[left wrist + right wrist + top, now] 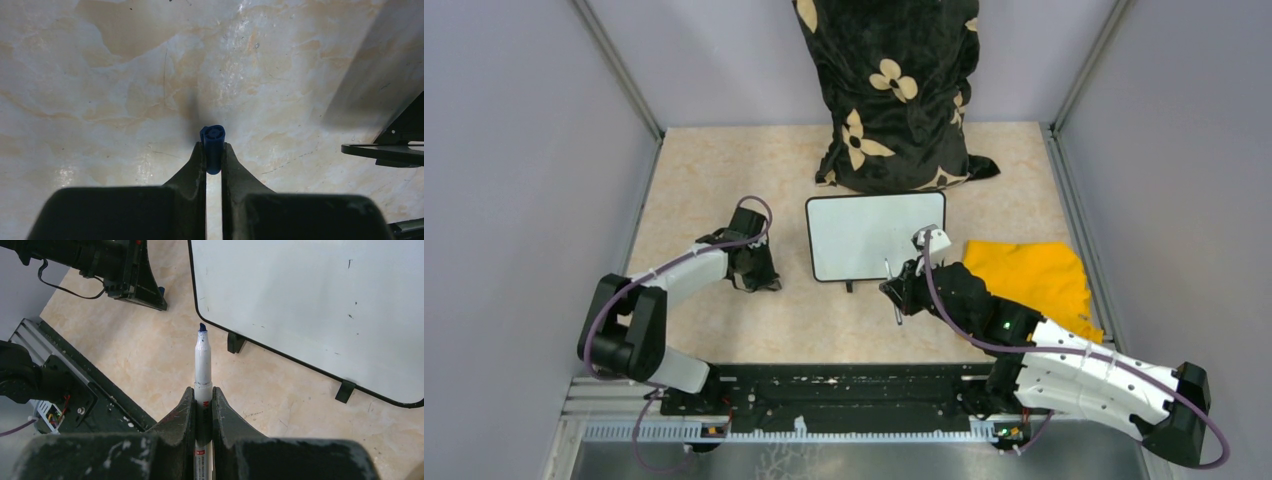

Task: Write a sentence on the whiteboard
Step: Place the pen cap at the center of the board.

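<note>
The whiteboard (874, 235) lies flat at mid-table, white with a thin black frame and two small black feet. In the right wrist view the whiteboard (310, 305) bears only a few tiny specks; no sentence shows on it. My right gripper (203, 392) is shut on an uncapped white marker (203, 365), whose blue tip points out over the board. In the top view this right gripper (902, 290) hovers at the board's near right edge. My left gripper (213, 147) is shut on the blue marker cap (212, 137), low over the tabletop, left of the board (754, 270).
A yellow cloth (1029, 280) lies right of the board, beside my right arm. A black bag with cream flowers (894, 90) stands behind the board against the back wall. Grey walls close in both sides. The black mounting rail (844, 395) runs along the near edge.
</note>
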`<state>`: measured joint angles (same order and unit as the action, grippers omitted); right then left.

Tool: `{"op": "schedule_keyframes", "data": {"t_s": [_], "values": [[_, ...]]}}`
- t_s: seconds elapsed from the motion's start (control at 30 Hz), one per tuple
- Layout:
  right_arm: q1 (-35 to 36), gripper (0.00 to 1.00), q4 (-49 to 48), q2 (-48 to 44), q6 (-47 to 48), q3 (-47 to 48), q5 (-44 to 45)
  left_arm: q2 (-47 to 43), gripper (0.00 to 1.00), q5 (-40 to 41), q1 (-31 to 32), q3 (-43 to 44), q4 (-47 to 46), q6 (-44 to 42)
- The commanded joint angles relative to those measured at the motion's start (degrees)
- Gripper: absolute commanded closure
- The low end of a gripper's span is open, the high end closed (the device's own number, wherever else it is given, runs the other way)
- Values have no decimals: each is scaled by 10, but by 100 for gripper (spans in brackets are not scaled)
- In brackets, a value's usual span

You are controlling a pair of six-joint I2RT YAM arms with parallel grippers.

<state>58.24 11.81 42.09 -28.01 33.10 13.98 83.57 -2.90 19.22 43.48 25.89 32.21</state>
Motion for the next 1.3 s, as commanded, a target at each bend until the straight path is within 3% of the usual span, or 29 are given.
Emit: {"op": "schedule_keyframes", "data": {"t_s": [0.0, 1.27], "values": [[-1, 100, -27, -5, 9, 21, 10, 18, 90, -15, -2, 11, -5, -7], [-1, 100, -5, -36, 2, 16, 16, 35, 68, -25, -2, 9, -3, -8]]}}
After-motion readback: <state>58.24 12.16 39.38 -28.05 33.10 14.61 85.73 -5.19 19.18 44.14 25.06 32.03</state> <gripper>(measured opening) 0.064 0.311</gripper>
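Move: The pen cap is still between the left hand's fingertips, its middle about 1 cm below the hand point and just above the table, where it is being set down. From this hand the whiteboard's middle lies roughly 11 cm ahead and 23 cm to the right, a little higher. The board's black foot is level with the hand in reach and about 17 cm to its right. From the right hand the cap lies some 8 cm ahead, 25 cm left and 17 cm below. Sinking barely half a centimetre and easing about half a centimetre to its right, the left hand settles over the table and then stays there. Its downward-pointing fingers slowly open from nearly shut to about a third of their range, letting go of the pen cap without lifting away. ##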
